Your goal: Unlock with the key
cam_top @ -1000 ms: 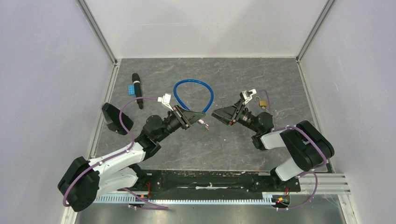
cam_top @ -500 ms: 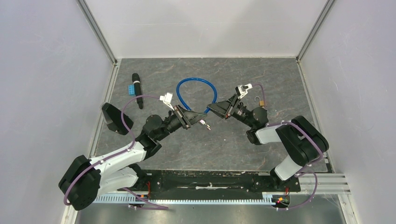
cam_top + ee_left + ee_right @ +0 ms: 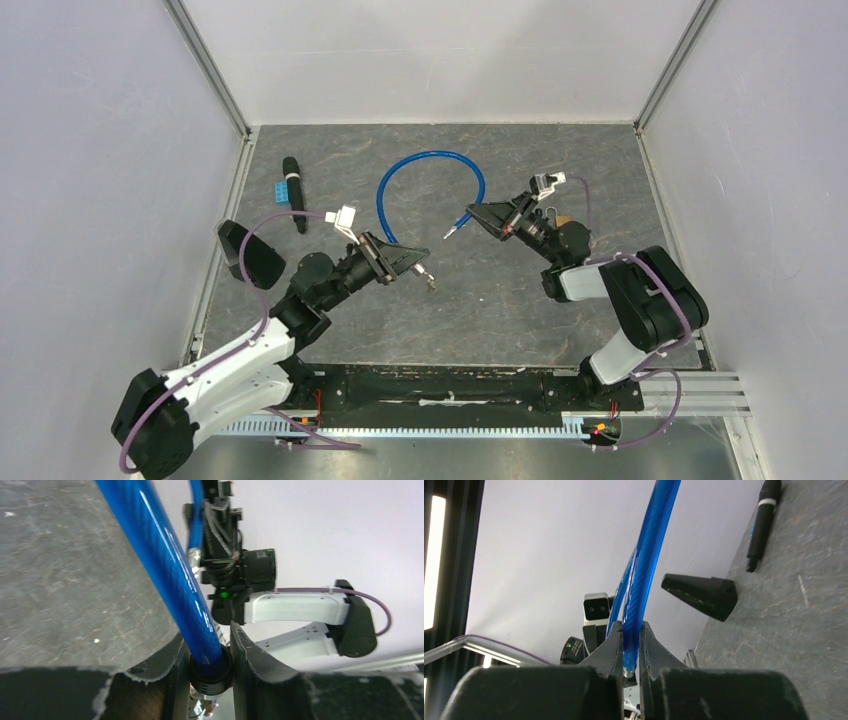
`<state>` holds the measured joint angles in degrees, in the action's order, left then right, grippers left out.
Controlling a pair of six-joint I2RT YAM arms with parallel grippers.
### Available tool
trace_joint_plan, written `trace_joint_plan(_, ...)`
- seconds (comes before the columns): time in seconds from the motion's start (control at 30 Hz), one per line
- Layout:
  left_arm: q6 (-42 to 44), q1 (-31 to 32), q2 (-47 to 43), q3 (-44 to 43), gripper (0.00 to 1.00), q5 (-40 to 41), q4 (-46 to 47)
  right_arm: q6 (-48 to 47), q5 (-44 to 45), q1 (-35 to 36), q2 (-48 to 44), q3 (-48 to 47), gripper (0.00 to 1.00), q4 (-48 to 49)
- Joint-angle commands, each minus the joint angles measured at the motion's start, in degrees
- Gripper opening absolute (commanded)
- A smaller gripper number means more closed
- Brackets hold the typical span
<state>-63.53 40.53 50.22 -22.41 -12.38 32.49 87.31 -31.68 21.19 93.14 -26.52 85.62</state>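
Note:
A blue cable lock (image 3: 432, 156) arcs above the table between both arms. My left gripper (image 3: 412, 262) is shut on its black lock barrel (image 3: 211, 672), with the blue cable (image 3: 165, 550) rising out of the barrel. A small key (image 3: 429, 281) sticks out below the barrel. My right gripper (image 3: 478, 213) is shut on the cable's other end (image 3: 651, 540), and its fingers (image 3: 616, 645) pinch it near the metal tip (image 3: 451, 231). That tip hangs free, well apart from the barrel.
A small brass padlock (image 3: 563, 219) lies on the table beside the right wrist. At the back left lie a black microphone (image 3: 293, 192) and a blue block (image 3: 284, 189). The microphone (image 3: 763, 520) also shows in the right wrist view. Walls enclose the table on three sides.
My right gripper went from open to shut on the cable's end and drew it up and to the right, widening the loop. The left arm pulled back slightly to the left.

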Motion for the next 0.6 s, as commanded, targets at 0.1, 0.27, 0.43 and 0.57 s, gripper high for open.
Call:
trace_joint_plan(0.1,10.88,-3.23,-2.18,-6.08,0.02,8.8,-29.32,-8.74,-5.13,-5.91,-3.39,0.04,0.0,4.13)
trace_joint_plan(0.27,19.02,-4.37,7.94,-16.33,0.02,14.75,-49.41,-25.3,-5.41,-8.53,-6.6,3.61,0.0,-15.19)
trace_joint_plan(0.43,21.77,-4.48,17.94,-20.94,0.02,14.68,-49.32,-45.4,1.14,-10.12,-10.47,2.24,0.0,-39.88)
trace_joint_plan(0.57,23.62,-4.67,28.24,-27.66,0.02,17.29,-51.66,-53.83,8.1,-12.96,-11.56,0.71,0.0,-50.72)
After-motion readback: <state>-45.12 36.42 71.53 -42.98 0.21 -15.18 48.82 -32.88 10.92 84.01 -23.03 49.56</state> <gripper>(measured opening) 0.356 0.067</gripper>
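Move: The left hand, gripping the lock-head end of the blue cable, has its patch of open table about 25 cm below, 5 ahead and 5 left; the freed cable plug is roughly 8 ahead and 10 right. The right hand's patch is some 23 cm below, 2 ahead and 7 right; the plug in its grip sticks out about 5 left and 5 back, and the padlock lies roughly 9 ahead, 30 right. Both hands sink towards the table while parting, left about 15 cm, right 12, fingers tilting down, grips kept. ##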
